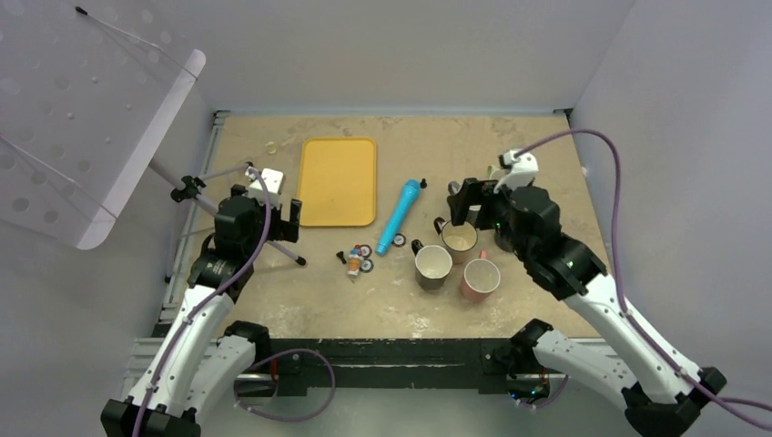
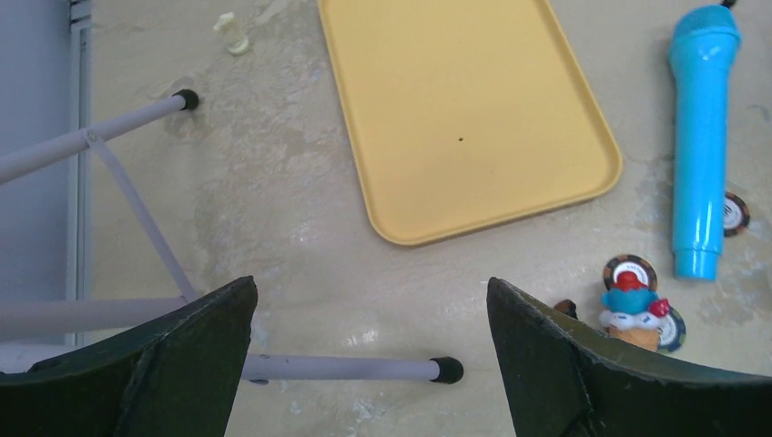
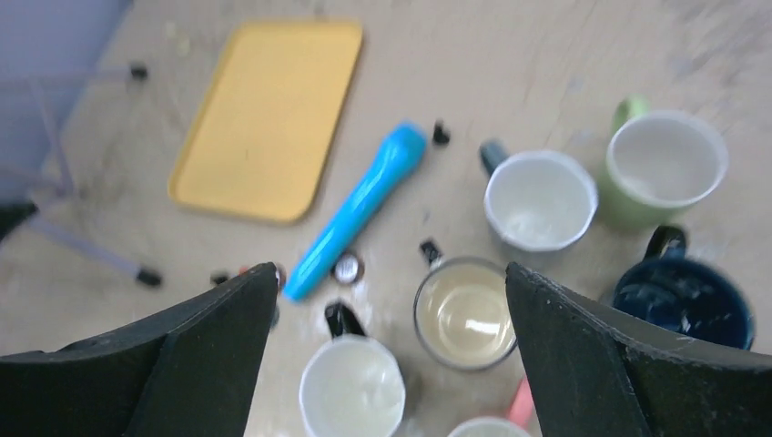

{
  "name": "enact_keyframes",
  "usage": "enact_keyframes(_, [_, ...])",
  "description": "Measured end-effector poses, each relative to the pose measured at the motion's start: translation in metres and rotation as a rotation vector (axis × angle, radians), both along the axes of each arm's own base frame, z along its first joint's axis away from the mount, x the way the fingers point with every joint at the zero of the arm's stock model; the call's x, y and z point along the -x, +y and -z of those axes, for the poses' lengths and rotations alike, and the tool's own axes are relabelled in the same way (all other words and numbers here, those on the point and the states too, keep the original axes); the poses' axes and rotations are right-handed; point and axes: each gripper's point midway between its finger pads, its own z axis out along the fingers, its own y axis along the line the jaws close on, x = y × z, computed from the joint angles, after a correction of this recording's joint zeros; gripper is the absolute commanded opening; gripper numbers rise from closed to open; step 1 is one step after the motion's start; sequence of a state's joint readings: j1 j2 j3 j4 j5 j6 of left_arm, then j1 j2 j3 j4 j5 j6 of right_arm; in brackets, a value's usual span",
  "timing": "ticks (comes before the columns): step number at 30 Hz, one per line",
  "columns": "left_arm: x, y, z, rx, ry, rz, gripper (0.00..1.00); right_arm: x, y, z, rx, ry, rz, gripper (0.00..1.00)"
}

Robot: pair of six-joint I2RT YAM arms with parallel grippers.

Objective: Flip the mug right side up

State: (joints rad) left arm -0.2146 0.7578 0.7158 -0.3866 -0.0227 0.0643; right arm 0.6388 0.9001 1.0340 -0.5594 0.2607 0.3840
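Several mugs stand in a cluster right of centre, all but the dark blue one with their openings up. In the top view I see a dark grey mug (image 1: 433, 267), a tan mug (image 1: 460, 238) and a pink mug (image 1: 480, 279). The right wrist view also shows a grey mug (image 3: 539, 198), a green mug (image 3: 665, 164) and a dark blue mug (image 3: 681, 300). My right gripper (image 1: 473, 208) (image 3: 390, 273) hangs open and empty above the cluster, touching nothing. My left gripper (image 1: 273, 205) (image 2: 370, 287) is open and empty over bare table at the left.
A yellow tray (image 1: 338, 180) lies at the back centre. A blue toy microphone (image 1: 400, 215) lies beside it, and a small toy figure with bottle caps (image 1: 357, 260) is nearer. A grey tripod leg (image 2: 346, 368) lies under my left gripper. A white perforated panel (image 1: 91, 118) stands at the far left.
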Motion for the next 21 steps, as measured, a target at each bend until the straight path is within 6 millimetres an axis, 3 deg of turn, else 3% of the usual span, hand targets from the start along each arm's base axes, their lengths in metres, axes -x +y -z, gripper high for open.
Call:
enact_keyframes(2, [-0.005,0.008,0.009,0.017,-0.024,-0.071,1.0,-0.011,-0.016,-0.023,-0.035,-0.169,0.082,0.99])
enact_keyframes(5, [-0.01,0.014,0.017,0.034,-0.034,-0.124,1.0,-0.024,-0.05,-0.038,-0.045,-0.366,0.255,0.99])
enact_keyframes(8, [-0.016,0.016,0.019,0.041,-0.05,-0.149,1.0,-0.032,-0.092,-0.023,-0.006,-0.5,0.444,0.99])
enact_keyframes(13, [-0.023,0.016,0.018,0.048,-0.072,-0.161,1.0,-0.028,-0.143,0.003,0.059,-0.603,0.652,0.99])
enact_keyframes(17, [-0.026,0.015,0.012,0.056,-0.098,-0.159,1.0,-0.022,-0.161,0.013,0.07,-0.643,0.744,0.99])
enact_keyframes(21, [-0.024,0.014,0.013,0.062,-0.103,-0.149,1.0,-0.023,-0.165,0.011,0.064,-0.658,0.774,0.99])
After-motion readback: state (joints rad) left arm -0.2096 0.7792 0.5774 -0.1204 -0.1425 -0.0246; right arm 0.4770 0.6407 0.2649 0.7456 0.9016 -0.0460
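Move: Behind the empty, open right hand stands the just-released pink mug, about 12 cm back, 3 cm to its right and 22 cm below. At much the same depth below, the cream mug is roughly 1 cm back and 2 cm left, while the blue mug lies 1 cm back and 12 cm right. From the left hand, the pink mug is some 47 cm right, 15 cm back and 15 cm lower. Sweeping about 17 cm to the right, the empty right hand leaves the pink mug and crosses high above the blue one, rising a few centimetres early and sinking back again. Its wrist swings some 45 degrees clockwise and tips up from slanting down to slightly above level, fingers staying wide open. The left hand, also open, eases 2–3 cm forward and slightly left. ##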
